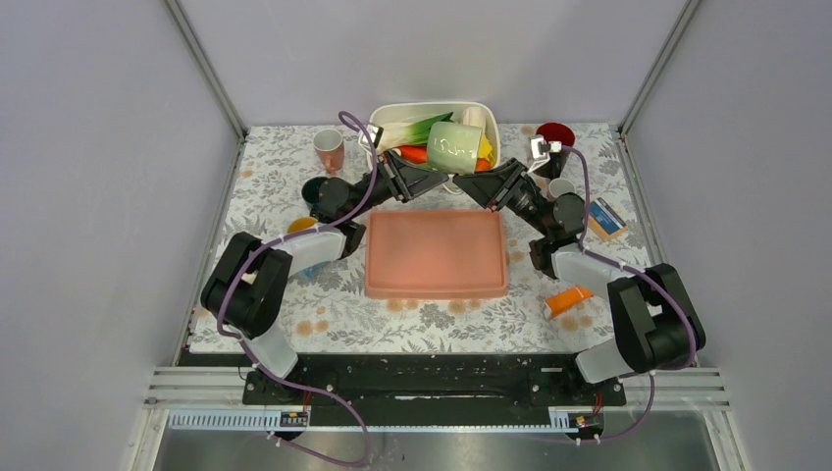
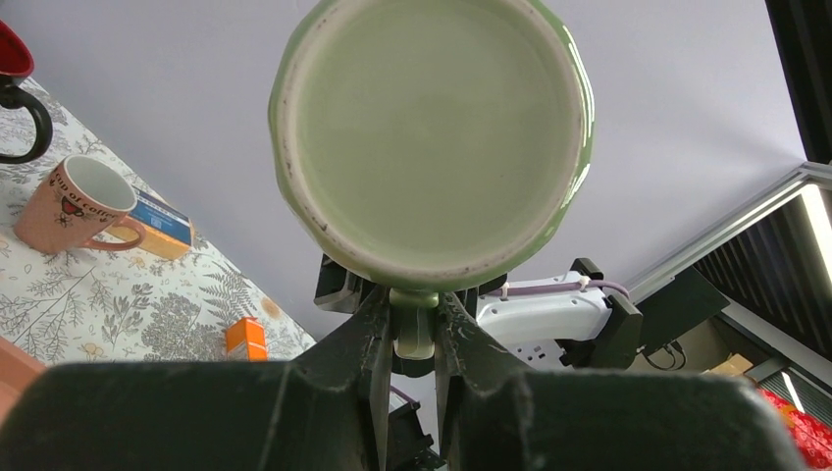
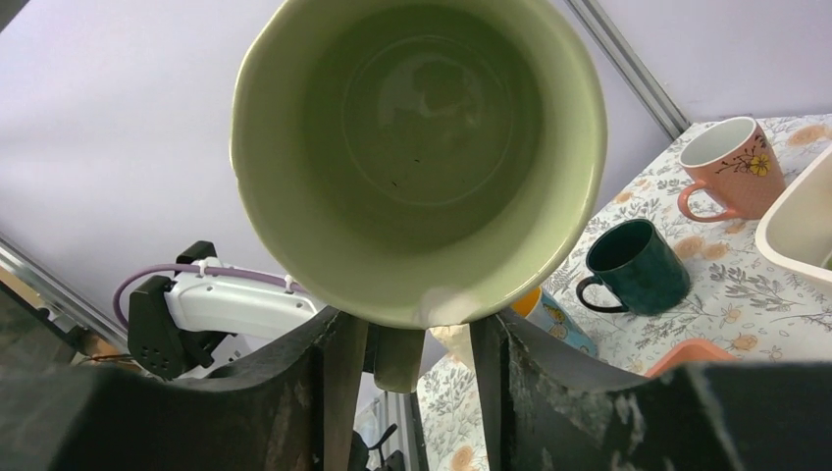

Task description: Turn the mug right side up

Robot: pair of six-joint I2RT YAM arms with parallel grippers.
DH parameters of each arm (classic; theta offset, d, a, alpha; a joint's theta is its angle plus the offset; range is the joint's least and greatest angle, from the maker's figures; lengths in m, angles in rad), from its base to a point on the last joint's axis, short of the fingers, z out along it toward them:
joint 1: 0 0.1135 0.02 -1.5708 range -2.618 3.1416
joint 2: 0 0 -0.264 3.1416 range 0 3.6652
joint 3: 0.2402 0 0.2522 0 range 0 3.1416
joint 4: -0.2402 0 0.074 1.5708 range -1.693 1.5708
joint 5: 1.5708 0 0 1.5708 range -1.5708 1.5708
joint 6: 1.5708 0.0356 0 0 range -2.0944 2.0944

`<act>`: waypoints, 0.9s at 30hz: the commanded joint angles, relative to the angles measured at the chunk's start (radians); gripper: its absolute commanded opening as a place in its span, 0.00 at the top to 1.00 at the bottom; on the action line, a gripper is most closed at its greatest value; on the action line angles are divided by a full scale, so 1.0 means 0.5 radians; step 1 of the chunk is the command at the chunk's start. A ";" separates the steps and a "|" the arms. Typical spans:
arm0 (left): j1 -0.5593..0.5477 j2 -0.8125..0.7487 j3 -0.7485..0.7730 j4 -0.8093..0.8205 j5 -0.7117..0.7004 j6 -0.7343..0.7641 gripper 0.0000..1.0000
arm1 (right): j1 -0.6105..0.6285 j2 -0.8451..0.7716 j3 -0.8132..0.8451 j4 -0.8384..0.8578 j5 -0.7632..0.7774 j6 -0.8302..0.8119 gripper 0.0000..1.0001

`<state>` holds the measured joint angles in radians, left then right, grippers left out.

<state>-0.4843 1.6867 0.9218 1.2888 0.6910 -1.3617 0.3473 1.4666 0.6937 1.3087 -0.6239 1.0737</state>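
The pale green mug (image 1: 453, 147) hangs on its side in the air over the front edge of the white basin, between the two arms. My left gripper (image 1: 433, 177) is shut on its handle (image 2: 414, 334); the left wrist view looks at the mug's base (image 2: 432, 137). The mug's open mouth (image 3: 422, 147) faces the right wrist camera. My right gripper (image 1: 471, 183) straddles the same handle (image 3: 397, 358) from the other side. One finger lies close against the handle, and a gap shows between the handle and the other finger (image 3: 495, 392).
The white basin (image 1: 488, 113) behind the mug holds vegetables. A pink tray (image 1: 437, 253) lies below on the floral cloth. Around stand a pink mug (image 1: 330, 147), a dark green mug (image 1: 316, 191), a red mug (image 1: 555, 135), a second pink mug and an orange box (image 1: 569, 299).
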 commanded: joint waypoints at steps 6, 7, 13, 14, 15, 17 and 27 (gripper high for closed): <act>-0.076 -0.016 0.000 0.343 -0.052 0.053 1.00 | 0.023 0.034 0.084 0.157 0.121 0.068 0.56; -0.084 -0.016 -0.004 0.343 -0.048 0.056 1.00 | 0.024 0.035 0.082 0.152 0.122 0.064 0.57; -0.120 -0.016 -0.021 0.340 -0.030 0.075 1.00 | 0.020 0.034 0.068 0.128 0.142 0.062 0.66; -0.123 -0.017 -0.023 0.339 -0.025 0.079 1.00 | 0.021 0.030 0.065 0.130 0.147 0.068 0.66; -0.126 -0.015 -0.026 0.339 -0.023 0.079 1.00 | 0.021 0.027 0.061 0.134 0.151 0.070 0.66; -0.126 -0.017 -0.037 0.338 -0.020 0.084 1.00 | 0.015 0.019 0.056 0.138 0.166 0.089 0.67; -0.148 -0.011 -0.022 0.337 0.014 0.075 0.75 | -0.062 -0.034 0.062 0.097 0.190 0.106 1.00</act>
<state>-0.5156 1.6917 0.9009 1.3048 0.6216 -1.3094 0.3466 1.4811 0.6956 1.3159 -0.5961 1.1465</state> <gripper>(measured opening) 0.201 0.273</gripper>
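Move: Between the right hand's open fingers stands the green mug's handle, about 1 cm to their left and level; the left hand already grips it, some 1 cm to its right. The mug's body lies sideways, its middle about 4 cm ahead of and 4 cm above either hand. Counted from the right hand, the vegetable bin stands roughly 22 cm ahead, 4 cm left and 28 cm below; the tray is almost straight below, about 32 cm down and 3 cm left. Closing on the mug's handle, the right fingers narrow steadily to about half their gap until they pinch it, the hand staying nearly in place while its wrist tilts some 5 degrees. The left hand keeps its grip on the same handle and drifts to its right and slightly down, under 1 cm in all. ##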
